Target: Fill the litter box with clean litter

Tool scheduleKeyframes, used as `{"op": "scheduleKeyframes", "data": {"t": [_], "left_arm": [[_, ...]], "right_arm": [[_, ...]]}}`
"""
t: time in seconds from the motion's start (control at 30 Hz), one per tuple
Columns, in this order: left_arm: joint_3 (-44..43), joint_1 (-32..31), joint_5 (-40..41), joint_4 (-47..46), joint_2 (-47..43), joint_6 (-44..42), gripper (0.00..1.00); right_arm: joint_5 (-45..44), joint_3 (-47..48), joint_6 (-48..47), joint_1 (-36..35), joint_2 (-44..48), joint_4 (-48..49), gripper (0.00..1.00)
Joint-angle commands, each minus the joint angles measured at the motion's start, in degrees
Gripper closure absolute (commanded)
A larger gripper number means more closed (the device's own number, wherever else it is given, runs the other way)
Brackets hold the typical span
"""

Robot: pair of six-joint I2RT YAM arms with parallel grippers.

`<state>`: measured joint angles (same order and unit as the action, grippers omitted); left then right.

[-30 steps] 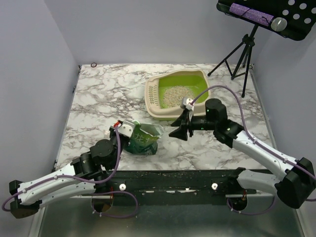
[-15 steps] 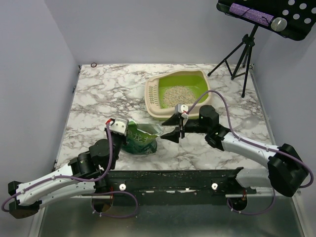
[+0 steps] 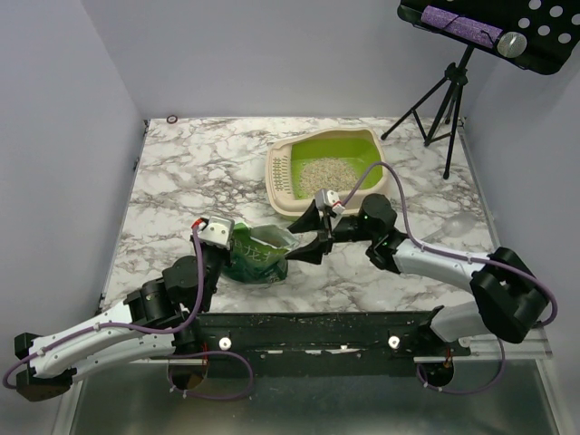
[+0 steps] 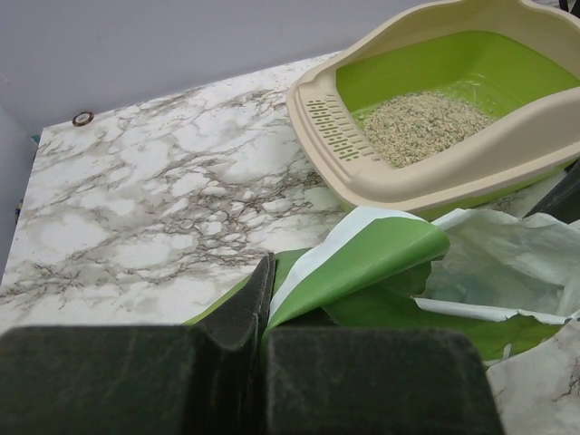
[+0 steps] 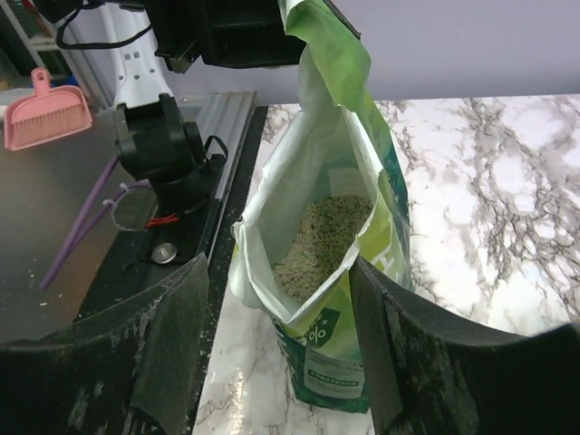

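Note:
The litter box (image 3: pixel 279 186) stands at the back centre-right, lime-green inside with a beige rim (image 4: pixel 426 181). A patch of pale litter (image 3: pixel 319 170) lies on its floor (image 4: pixel 421 127). A green printed bag (image 3: pixel 260 256) stands in front of it, mouth open, with more litter (image 5: pixel 324 237) inside. My left gripper (image 3: pixel 227 241) is shut on the bag's upper edge (image 4: pixel 362 258), which it holds up. My right gripper (image 3: pixel 309 235) is open at the bag's mouth. Its jaws straddle the bag (image 5: pixel 337 349), the right finger against the bag's side.
A black tripod (image 3: pixel 446 101) and perforated stand tray (image 3: pixel 494 32) are at the back right. A small ring (image 3: pixel 172 119) lies at the far left corner. Granules dot the black rail (image 3: pixel 308 323) at the near edge. A pink brush (image 5: pixel 47 109) lies off the table.
My right gripper has swung left from beside the litter box to the bag's mouth and opened wider. My left gripper has barely moved, still holding the bag's edge.

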<state>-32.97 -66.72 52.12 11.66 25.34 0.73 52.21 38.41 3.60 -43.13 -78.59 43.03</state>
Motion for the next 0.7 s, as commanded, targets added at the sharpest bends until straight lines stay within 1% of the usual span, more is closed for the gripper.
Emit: {"op": "scheduleKeyframes", "data": {"t": [0.0,0.17,0.23,0.27,0.3,0.37,0.4,0.43,0.5,0.57,0.67], "left_arm": [[-1.6,0.2,2.7,-9.6,-1.6,1.6,1.00],[-1.9,0.3,2.3,-9.2,-1.8,1.8,1.00],[-2.3,0.3,2.2,-8.6,-1.7,2.2,1.00],[-2.3,0.3,2.3,-8.3,-1.7,2.3,1.00],[-2.2,0.3,2.3,-7.9,-1.7,2.8,1.00],[-2.3,0.2,2.4,-7.0,-1.9,3.6,1.00],[-2.2,0.3,2.4,-6.8,-2.1,3.8,1.00],[-2.1,0.2,2.5,-6.7,-2.3,4.0,1.00],[-1.9,0.2,2.3,-6.7,-2.7,4.2,1.00],[-1.9,0.2,1.2,-6.7,-3.1,4.3,1.00],[-1.7,0.3,-5.5,-8.7,-3.4,3.6,1.00]], "right_arm": [[3.9,1.5,6.7,-1.1,-4.5,12.1,0.29],[4.3,2.1,13.7,-1.7,-10.1,22.9,0.29],[3.1,2.1,16.3,-1.9,-11.8,27.8,0.32],[2.9,1.9,17.5,-1.8,-12.6,30.2,0.36],[3.1,2.1,18.5,-1.9,-13.2,31.8,0.43],[3.8,2.8,19.3,-1.9,-14.1,31.8,0.56],[3.9,2.9,19.3,-1.9,-14.2,31.6,0.65],[3.5,2.5,19.1,-1.9,-14.2,31.5,0.74],[0.9,1.0,17.7,-1.8,-13.2,30.7,1.00],[-1.7,-1.0,14.2,-1.8,-10.6,28.1,1.00],[-7.2,-2.8,8.6,-1.0,-4.4,19.1,1.00]]}}
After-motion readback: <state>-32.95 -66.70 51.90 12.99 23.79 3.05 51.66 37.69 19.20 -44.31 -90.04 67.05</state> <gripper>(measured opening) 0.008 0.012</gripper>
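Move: The litter bag's open mouth, at its right-hand rim, is about 3 cm to the left of the right hand, level ahead and about 1 cm below, between the line of its spread fingers. The bag's body is some 9 cm left, 2 cm back and 10 cm lower; the litter box is about 26 cm ahead, 10 cm right and 13 cm down. From the left hand, that rim is roughly 12 cm right, 2 cm back and 4 cm below. The right-hand rim of the litter bag is taken between the right hand's wide-open fingers, which reach about 2.5 cm to the left over it, tilting some 10 degrees, then shut fully and pinch the plastic. Meanwhile the left hand stays put and keeps its grip on the bag's opposite upper edge. ##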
